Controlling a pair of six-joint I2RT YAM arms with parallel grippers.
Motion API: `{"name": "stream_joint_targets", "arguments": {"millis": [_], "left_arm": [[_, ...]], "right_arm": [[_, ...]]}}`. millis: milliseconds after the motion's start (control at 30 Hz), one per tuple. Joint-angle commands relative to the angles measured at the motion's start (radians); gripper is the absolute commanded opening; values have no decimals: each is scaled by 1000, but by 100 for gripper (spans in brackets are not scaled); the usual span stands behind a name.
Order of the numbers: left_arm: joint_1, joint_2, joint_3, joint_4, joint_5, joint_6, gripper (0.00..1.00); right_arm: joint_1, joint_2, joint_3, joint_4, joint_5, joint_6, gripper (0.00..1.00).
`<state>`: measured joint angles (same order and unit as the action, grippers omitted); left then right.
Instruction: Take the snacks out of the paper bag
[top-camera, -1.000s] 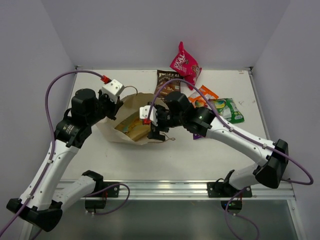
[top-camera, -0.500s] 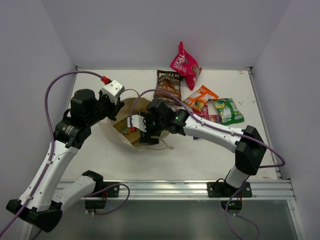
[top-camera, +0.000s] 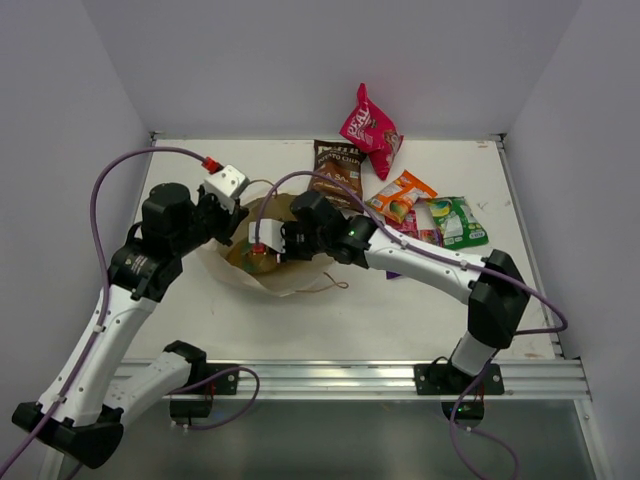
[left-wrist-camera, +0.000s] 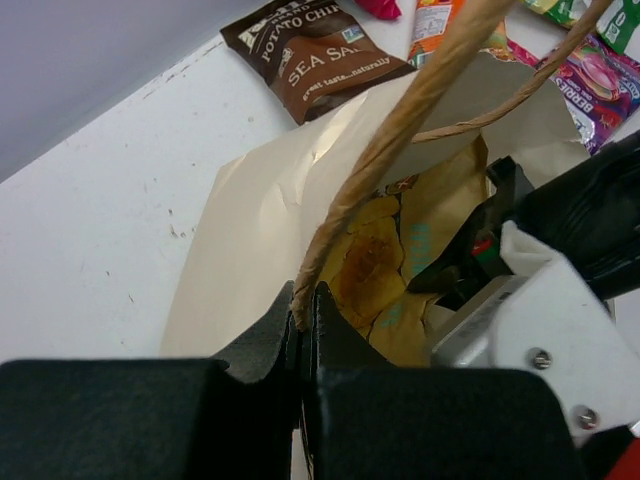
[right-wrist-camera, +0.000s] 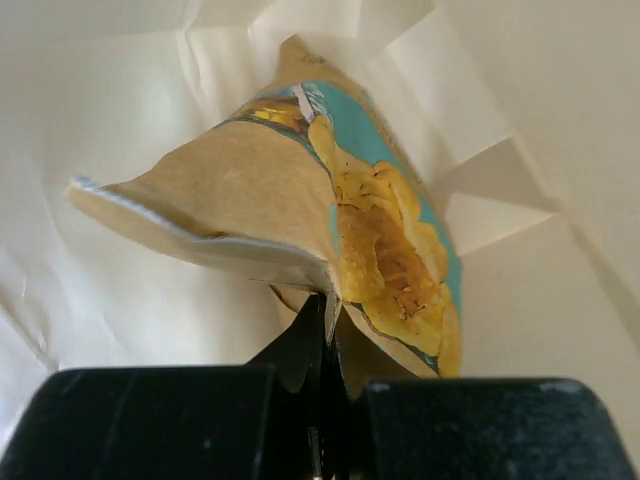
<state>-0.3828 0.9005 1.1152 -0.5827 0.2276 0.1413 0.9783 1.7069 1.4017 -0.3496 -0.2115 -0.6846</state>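
The paper bag (top-camera: 288, 283) lies at the table's left-centre with its mouth held up. My left gripper (left-wrist-camera: 303, 318) is shut on the bag's twisted cord handle (left-wrist-camera: 400, 125), and the cord runs up from between the fingers. My right arm reaches into the bag from the right. Inside, my right gripper (right-wrist-camera: 326, 322) is shut on the crimped edge of a tan-yellow chip packet (right-wrist-camera: 290, 190), which also shows in the left wrist view (left-wrist-camera: 372, 262). Other snacks lie outside: a dark brown packet (top-camera: 337, 170), a magenta one (top-camera: 370, 125), an orange one (top-camera: 402, 194) and a green one (top-camera: 456, 220).
The loose packets are spread over the far right part of the table (top-camera: 430, 300), partly under my right forearm. White walls close the table at the back and sides. A second cord handle (top-camera: 330, 283) lies on the table by the bag's near edge.
My right gripper has gone leftwards, deeper into the bag, and closed on the tan-yellow packet. The left gripper has held the handle still.
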Motion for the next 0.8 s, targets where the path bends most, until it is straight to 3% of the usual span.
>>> {"name": "stream_joint_targets", "arguments": {"millis": [0, 433, 600, 767], "left_arm": [[-4, -15, -17, 58, -33, -14, 0], [-4, -12, -14, 58, -128, -45, 0], [-4, 0, -11, 49, -221, -81, 0], [-1, 44, 5, 20, -428, -135, 0]], "right_arm": [[8, -134, 46, 58, -38, 3, 0], [30, -506, 85, 43, -167, 0, 0], [26, -613, 120, 57, -106, 22, 0], [-6, -673, 138, 54, 10, 59, 0]]}}
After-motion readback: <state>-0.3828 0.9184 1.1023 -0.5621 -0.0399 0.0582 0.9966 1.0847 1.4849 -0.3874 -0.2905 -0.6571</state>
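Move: Deep in the paper bag, the right hand already pinches the yellow snack bag's top edge; its middle lies some 5 cm left, 2 cm ahead and 7 cm below. On the table roughly 16 cm below, the brown chip bag is about 18 cm ahead and 15 cm right, the purple snack bag level and 30 cm right, the orange one 13 cm ahead and 29 cm right. From the left hand, on the handle, the yellow bag is about 8 cm right, 4 cm back, 19 cm below. Right hand hauls the pinched yellow bag up nearly 30 cm, drawing back-right; left, holding the handle, drifts left. ##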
